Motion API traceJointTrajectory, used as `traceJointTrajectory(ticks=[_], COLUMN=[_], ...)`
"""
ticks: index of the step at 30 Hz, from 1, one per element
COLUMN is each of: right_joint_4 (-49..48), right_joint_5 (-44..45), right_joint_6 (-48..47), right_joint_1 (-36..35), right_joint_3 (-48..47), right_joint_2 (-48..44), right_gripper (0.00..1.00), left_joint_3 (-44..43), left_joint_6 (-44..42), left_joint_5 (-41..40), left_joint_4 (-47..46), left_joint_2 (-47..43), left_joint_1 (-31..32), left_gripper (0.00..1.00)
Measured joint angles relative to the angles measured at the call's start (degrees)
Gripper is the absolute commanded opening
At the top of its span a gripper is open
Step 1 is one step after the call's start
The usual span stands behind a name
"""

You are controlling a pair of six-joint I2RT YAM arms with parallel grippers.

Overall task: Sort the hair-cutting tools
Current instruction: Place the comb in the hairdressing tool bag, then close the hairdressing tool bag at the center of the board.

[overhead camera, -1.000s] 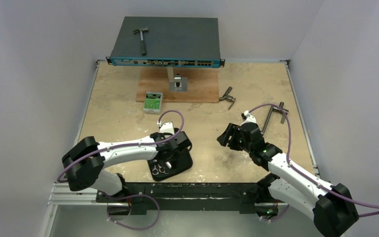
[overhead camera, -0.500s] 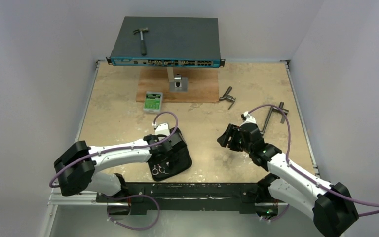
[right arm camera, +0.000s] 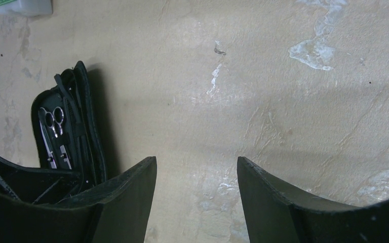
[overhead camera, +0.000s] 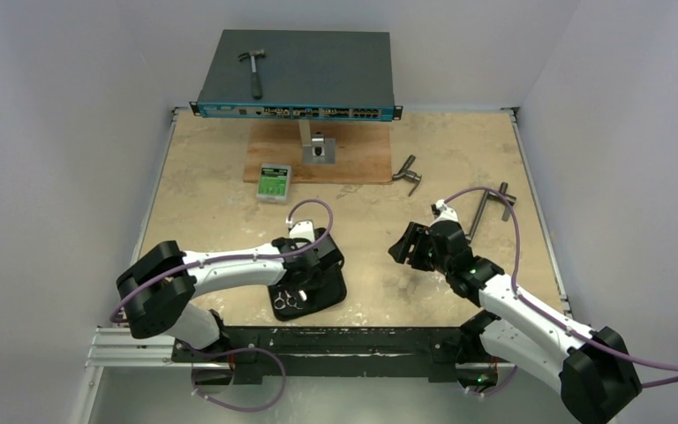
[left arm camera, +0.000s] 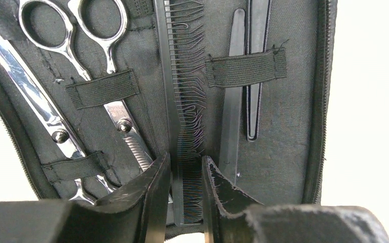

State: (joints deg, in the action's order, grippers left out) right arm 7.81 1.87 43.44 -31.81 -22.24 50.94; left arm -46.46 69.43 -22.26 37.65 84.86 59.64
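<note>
An open black zip case [left arm camera: 288, 126] lies under my left gripper [left arm camera: 186, 172]. Elastic bands hold two silver scissors [left arm camera: 106, 76] on its left side and slim black hair clips [left arm camera: 253, 66] on its right. The long black comb [left arm camera: 185, 76] runs down the middle, and my left fingers are shut on its near end. From above, the case [overhead camera: 322, 296] sits at the near left with the left gripper [overhead camera: 305, 265] on it and scissors [overhead camera: 288, 300] showing. My right gripper [right arm camera: 196, 167] hovers open over bare table, right of the case [right arm camera: 88, 116].
A network switch [overhead camera: 298, 75] with a hammer [overhead camera: 252, 71] on top stands at the back, above a wooden board [overhead camera: 353, 159] with a metal bracket [overhead camera: 318, 148]. A green-and-white box [overhead camera: 274, 182] lies left of centre. Two grey T-handle tools [overhead camera: 408, 174] [overhead camera: 485, 205] lie at the right.
The left arm swung left and down half a second ago and has come back to about where it was, its gripper staying on the case. The right arm has not moved.
</note>
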Motion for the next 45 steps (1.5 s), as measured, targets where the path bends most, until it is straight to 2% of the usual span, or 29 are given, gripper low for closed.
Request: traceJointTrajectory(ticks=[5,15,21,27,30,38,45], right_joint_4=[0.0,0.0,-0.4,-3.9,-6.7,-15.4,-19.3], right_joint_5=[-0.1,-0.5,-1.9,-6.5,-10.0,-18.9,-21.7], right_joint_6=[0.0,-0.1,-0.9,-3.5,-4.5,-6.4,-6.9], right_joint_1=[0.0,0.0,0.0,0.0,0.0,-0.6,-1.9], right_joint_3=[0.0,0.0,0.0,0.0,0.0,0.0,-0.7], right_joint_2=[0.0,0.1,0.6,4.2,6.2,11.7,16.5], right_gripper=[0.6,0.61,0.6,0.62,0.62,0.62,0.61], left_joint_3=[-1.4,-4.5,-3.7,2.1,6.3,20.3,23.2], left_joint_6=[-1.7,-3.7,-2.3,3.6,7.8,15.0,14.6], left_joint_5=[1.1,1.9,-1.8,-8.0,-10.1,-9.1,-6.1], left_joint_4=[-0.5,-0.8,4.3,10.9,12.9,10.5,4.7], left_joint_2=[0.0,-0.5,-8.0,-23.2,-28.0,-35.5,-37.7], left_joint_1=[0.0,0.5,0.5,0.3,-0.3,-6.1,-10.8], left_gripper=[0.33,0.48,0.49,0.5,0.5,0.5,0.44])
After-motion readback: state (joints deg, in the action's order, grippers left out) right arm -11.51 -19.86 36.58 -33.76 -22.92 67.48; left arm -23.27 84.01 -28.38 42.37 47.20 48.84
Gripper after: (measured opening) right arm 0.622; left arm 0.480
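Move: The left hand still grips the comb near its near end, down in the open tool bag. The comb's middle is about 5 cm ahead, level left-right. The bag's middle is roughly 4 cm ahead and 2 cm left, and its left edge 10 cm left and 1 cm ahead, with the thinning scissors 4 cm ahead, 4 cm left; all about 1 cm below. From the right hand, the bag's middle lies some 21 cm left, 2 cm back and 6 cm below. Easing about 3 cm right and 2.5 cm up, the left hand opens its fingers and lets go of the comb, then arcs up and left over the bag and sinks to its left edge, some 11 cm left of the start, turning about 25 degrees counter-clockwise. Later the right hand, staying open, swings about 7 cm left towards the bag, turning similarly. ##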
